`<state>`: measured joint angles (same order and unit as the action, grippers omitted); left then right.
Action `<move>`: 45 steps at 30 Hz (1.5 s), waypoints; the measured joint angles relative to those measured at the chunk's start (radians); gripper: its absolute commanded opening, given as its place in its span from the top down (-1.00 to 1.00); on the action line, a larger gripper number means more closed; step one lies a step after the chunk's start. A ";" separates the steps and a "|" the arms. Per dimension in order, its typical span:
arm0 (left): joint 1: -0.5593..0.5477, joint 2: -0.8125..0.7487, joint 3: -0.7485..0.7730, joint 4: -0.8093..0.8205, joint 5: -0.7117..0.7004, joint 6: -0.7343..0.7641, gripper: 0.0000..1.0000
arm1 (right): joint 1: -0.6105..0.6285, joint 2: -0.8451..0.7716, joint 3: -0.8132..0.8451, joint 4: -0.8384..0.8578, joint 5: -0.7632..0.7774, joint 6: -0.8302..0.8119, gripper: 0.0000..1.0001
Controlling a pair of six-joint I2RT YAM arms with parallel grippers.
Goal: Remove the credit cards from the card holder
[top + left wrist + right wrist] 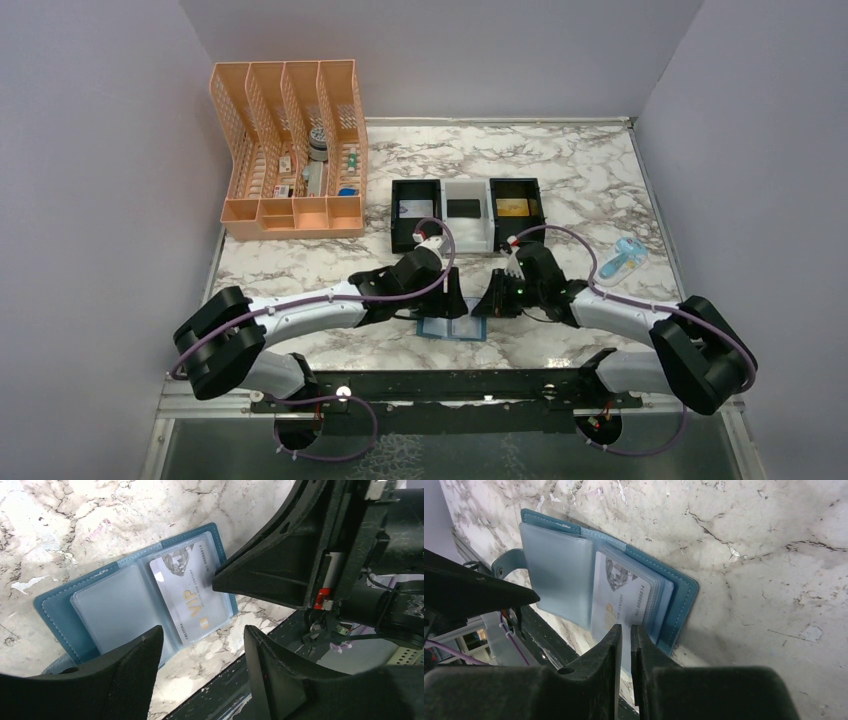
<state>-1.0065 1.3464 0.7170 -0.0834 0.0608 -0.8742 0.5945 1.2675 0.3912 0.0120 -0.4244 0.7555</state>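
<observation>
The teal-blue card holder (450,329) (55,610) (681,600) lies open near the table's front edge. A silver-grey credit card (187,597) (621,592) marked VIP sits in its right-hand clear pocket. My right gripper (626,628) (482,306) comes in low from the right. Its jaws are closed to a narrow slit with the card's near edge between them. My left gripper (202,647) (455,305) hovers open over the holder's near edge, nothing between its fingers. One left finger (142,652) overlaps the empty left pocket.
A black-and-white three-compartment tray (490,238) stands behind the grippers, with a gold card (513,208) in its right bin and a dark one (463,207) in the middle. A peach desk organiser (290,150) is at the back left. A small light-blue object (622,260) lies right.
</observation>
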 measured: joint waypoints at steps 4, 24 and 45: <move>0.000 0.037 -0.009 0.021 0.000 -0.007 -0.04 | 0.000 0.015 0.006 -0.004 0.000 -0.002 0.74; 0.000 0.118 -0.128 0.159 0.001 -0.077 0.40 | 0.000 0.052 0.009 0.005 0.005 -0.005 0.77; 0.011 0.111 -0.226 0.328 0.001 -0.161 1.00 | -0.001 0.054 0.020 -0.007 0.006 -0.021 0.75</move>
<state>-0.9958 1.4574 0.4908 0.2451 0.0616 -1.0351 0.5938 1.3216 0.4110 0.0051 -0.4179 0.7349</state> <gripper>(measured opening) 0.071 0.119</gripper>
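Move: The left hand is above the opened card holder, with the VIP card about 8 cm below it, 2 cm to its right and 1 cm ahead; the holder's left page lies 5 cm to its left, level in reach and 8 cm below. The white tray stands some 23 cm ahead, 1 cm to the right and 8 cm below. From the right hand, poised at the page stack's outer edge, the VIP card is about 3 cm left, 1 cm ahead and 2 cm below, and the left page 10 cm left, level in reach and 2 cm below. The left hand sinks about 6 cm, mostly straight down with a slight drift left and back, to the VIP card's inner edge beside the spine, then holds there while its fingers, closing all the way from about two-thirds open, come nearly shut with the tips on that edge. The right hand, its fingers staying almost shut, eases down about 1 cm and presses on the outer edge of the page stack to hold the holder. ##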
